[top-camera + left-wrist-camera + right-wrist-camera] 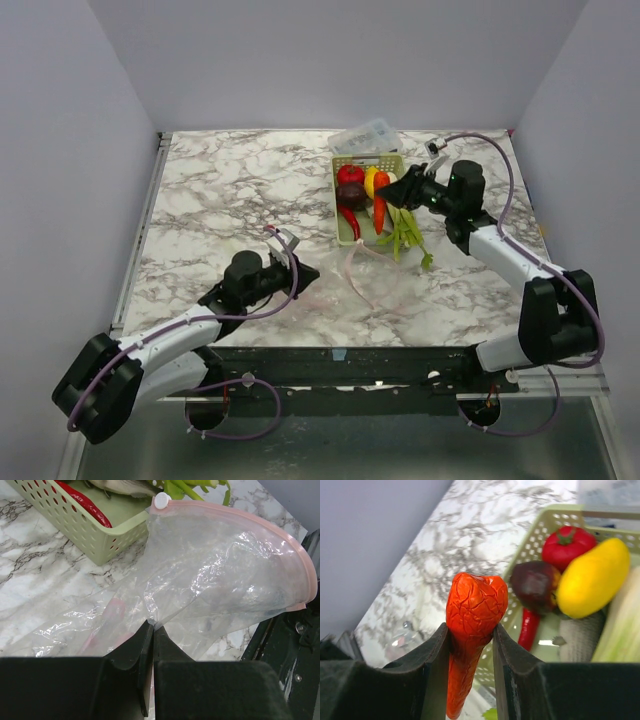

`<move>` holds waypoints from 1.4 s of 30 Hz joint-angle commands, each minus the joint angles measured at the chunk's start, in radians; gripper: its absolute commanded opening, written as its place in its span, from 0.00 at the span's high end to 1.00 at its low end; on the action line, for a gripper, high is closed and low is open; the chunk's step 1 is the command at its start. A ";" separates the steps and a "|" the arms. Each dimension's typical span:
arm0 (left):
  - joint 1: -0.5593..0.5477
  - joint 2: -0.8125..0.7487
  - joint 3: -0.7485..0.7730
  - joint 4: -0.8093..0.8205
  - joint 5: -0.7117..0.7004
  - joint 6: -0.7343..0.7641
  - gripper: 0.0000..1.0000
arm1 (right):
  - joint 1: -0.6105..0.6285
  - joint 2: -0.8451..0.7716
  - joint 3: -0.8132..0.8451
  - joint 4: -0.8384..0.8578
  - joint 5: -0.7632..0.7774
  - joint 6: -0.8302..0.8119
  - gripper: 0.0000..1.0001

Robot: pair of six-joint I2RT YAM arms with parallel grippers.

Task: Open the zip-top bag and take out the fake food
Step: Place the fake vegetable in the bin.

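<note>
The clear zip-top bag [372, 277] is held up off the marble in front of the basket, and I see no food inside it. Its pink zip strip [280, 536] curves open, with the white slider [161, 501] near the basket corner. My left gripper [153, 625] is shut on a fold of the bag's plastic [225, 580]. My right gripper [470, 630] is shut on the orange carrot [472, 607], which hangs over the right side of the basket [381, 208]. A red fruit [567, 545], yellow lemon [592, 577], purple beet [535, 585] and red chili [529, 627] lie in the basket.
The pale green slotted basket [345, 236] stands at the middle back, its corner [100, 542] close to the bag's mouth. Green leek leaves [408, 238] spill over its right side onto the table. A clear rigid box [365, 136] sits behind the basket.
</note>
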 commanded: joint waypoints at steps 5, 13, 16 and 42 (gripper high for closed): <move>-0.005 -0.054 -0.016 0.002 0.003 -0.016 0.96 | -0.007 0.101 0.021 -0.054 0.399 0.058 0.91; -0.005 -0.081 -0.031 0.001 0.004 -0.019 0.96 | -0.008 0.181 0.017 -0.049 0.480 0.062 0.86; -0.006 -0.096 -0.032 -0.004 0.005 -0.025 0.96 | -0.007 0.203 0.020 -0.046 0.500 0.065 0.84; -0.007 -0.183 -0.054 -0.020 0.023 -0.046 0.96 | -0.008 0.137 0.013 -0.060 0.438 -0.008 0.34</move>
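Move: Forward and down from the right hand, which already holds the fake carrot, lies the free spot in the bin: about 6 cm ahead, 2 cm right and 17 cm below. The chili lies about 7 cm to the left of that spot, the celery some 7 cm to its right and slightly nearer, and the mango about 7 cm beyond it. From the left hand, pinching the bag, the spot is about 19 cm ahead, 16 cm right and 9 cm lower. Swinging forward about 6 cm and as far to the right while sinking some 11 cm, the right hand lowers the carrot into the bin, turning clockwise roughly 25 degrees and tipping its fingers farther down. There it stays, spreads its fingers and lets go. The left hand keeps its pinch on the bag and rises some 3 cm. ##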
